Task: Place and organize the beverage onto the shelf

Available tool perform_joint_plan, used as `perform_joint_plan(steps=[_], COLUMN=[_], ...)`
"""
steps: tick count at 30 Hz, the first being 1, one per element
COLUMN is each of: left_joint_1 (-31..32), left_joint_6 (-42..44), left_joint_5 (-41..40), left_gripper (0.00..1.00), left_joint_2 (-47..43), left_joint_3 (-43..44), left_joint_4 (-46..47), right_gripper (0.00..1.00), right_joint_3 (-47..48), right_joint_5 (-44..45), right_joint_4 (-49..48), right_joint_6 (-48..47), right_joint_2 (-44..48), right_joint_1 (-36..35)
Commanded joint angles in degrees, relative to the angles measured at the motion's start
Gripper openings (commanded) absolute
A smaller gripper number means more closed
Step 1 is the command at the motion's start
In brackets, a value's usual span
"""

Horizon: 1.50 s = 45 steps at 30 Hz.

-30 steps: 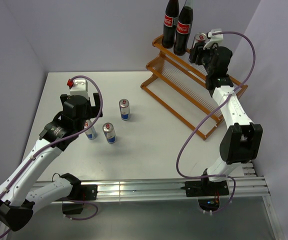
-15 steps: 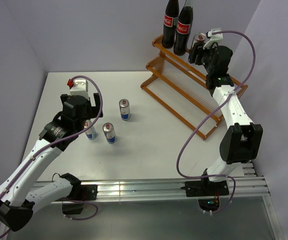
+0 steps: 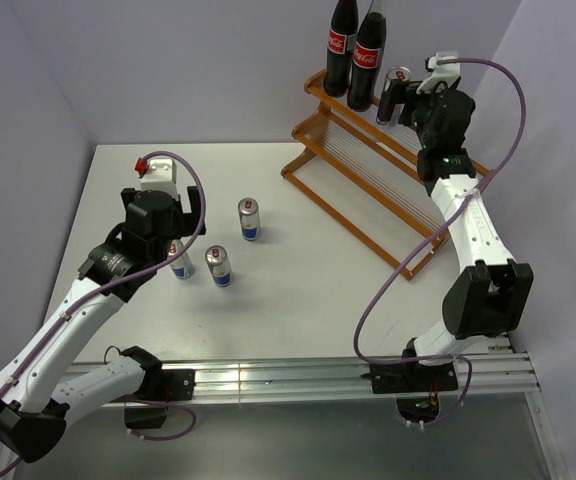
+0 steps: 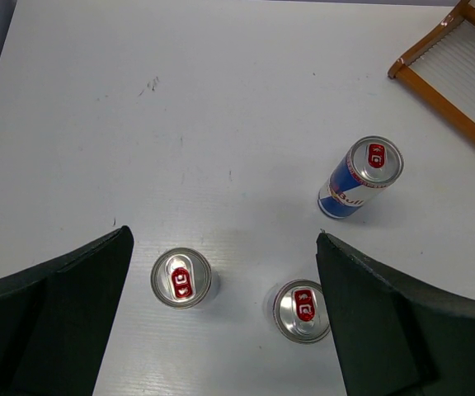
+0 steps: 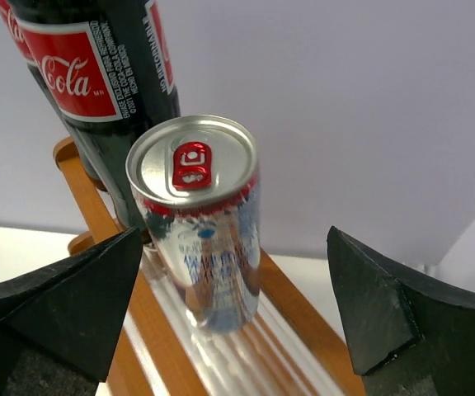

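Observation:
Two dark cola bottles [image 3: 341, 45] [image 3: 366, 60] stand at the far end of the orange-brown shelf's [image 3: 343, 222] upper tier. Next to them on that tier stands a silver-blue can [image 3: 399, 80]. My right gripper [image 3: 411, 97] is open, its fingers well apart on either side of this can [image 5: 196, 214] and not touching it. Three more cans [image 3: 250, 218] [image 3: 218, 266] [image 3: 180, 260] stand upright on the white table. The left gripper [image 4: 223, 247] hovers open above the two nearer ones [image 4: 181, 278] [image 4: 303, 310], holding nothing.
The shelf runs diagonally from back centre towards the right edge; its lower tier and the rest of the upper tier hold nothing. A corner of it [image 4: 444, 91] shows in the left wrist view. Pale grey walls close the back and both sides.
My right gripper has opened and let go of the can, which stays upright on the upper tier; the wrist has drawn back slightly. The left arm has not moved.

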<state>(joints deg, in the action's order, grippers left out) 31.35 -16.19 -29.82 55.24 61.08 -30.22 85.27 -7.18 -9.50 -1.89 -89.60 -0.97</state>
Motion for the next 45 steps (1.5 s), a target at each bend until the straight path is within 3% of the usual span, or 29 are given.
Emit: perform_joint_plan(steps=[1, 5, 12, 18, 21, 30, 39, 45], left_joint_1=[-0.15, -0.24, -0.24, -0.33, -0.33, 0.46, 2.40, 2.48], left_joint_6=[-0.51, -2.18, -4.73, -8.77, -11.40, -14.49, -13.96, -14.66], left_joint_5=[-0.85, -3.03, -1.30, 3.53, 5.12, 14.00, 14.36, 14.27], left_gripper=[0.99, 0.99, 1.00, 1.00, 0.99, 0.99, 0.99, 0.99], left_joint_2=[0.04, 1.71, 4.95, 9.87, 12.86, 22.43, 34.74, 41.25], left_joint_3=[0.71, 2.02, 5.89, 13.96, 16.26, 18.81, 23.20, 26.36], left_joint_4=[1.22, 0.42, -3.43, -8.98, -11.18, -6.61, -4.32, -1.95], right_gripper=[1.00, 1.00, 1.00, 1.00, 1.00, 1.00, 1.00, 1.00], right_joint_3=[3.40, 4.20, -6.08, -8.72, -10.56, -22.78, -29.10, -31.13], right_joint_5=[5.84, 7.09, 11.48, 29.54, 33.80, 24.68, 16.60, 16.93], right_joint_4=[5.24, 15.70, 24.16, 35.06, 37.97, 29.89, 29.63, 29.71], right_joint_6=[3.54, 9.61, 13.76, 14.72, 15.78, 18.94, 20.44, 21.49], right_joint_2=[6.01, 10.23, 21.39, 26.49, 28.07, 39.06, 41.61, 40.47], right_joint_1=[0.36, 0.36, -5.17, -17.45, -21.17, -22.49, -22.49, -22.49])
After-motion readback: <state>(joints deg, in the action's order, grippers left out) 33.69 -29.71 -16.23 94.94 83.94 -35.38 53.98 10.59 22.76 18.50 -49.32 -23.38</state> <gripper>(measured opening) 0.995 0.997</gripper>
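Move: The far can on the table stands about 12 cm ahead of the left hand, 14 cm to its right and 20 cm below. On the way, the right near can is 1 cm back and 7 cm to the right of that hand, the left near can 2 cm ahead and 4 cm left. The shelf can is 2 cm ahead, 1 cm left and 3 cm below the right hand; the far can is some 13 cm back, 33 cm left and 32 cm down. The far can is what the wide-open left hand closes in on: after a small dip and lift in place it swings right about 13 cm, sinks 10 and reaches 8 forward, fingers tipping some 25 degrees further down. From the already released shelf can the open right hand backs off about 22 cm, first rising a little, then sinking and drifting left in front of the shelf, also tipping down. ##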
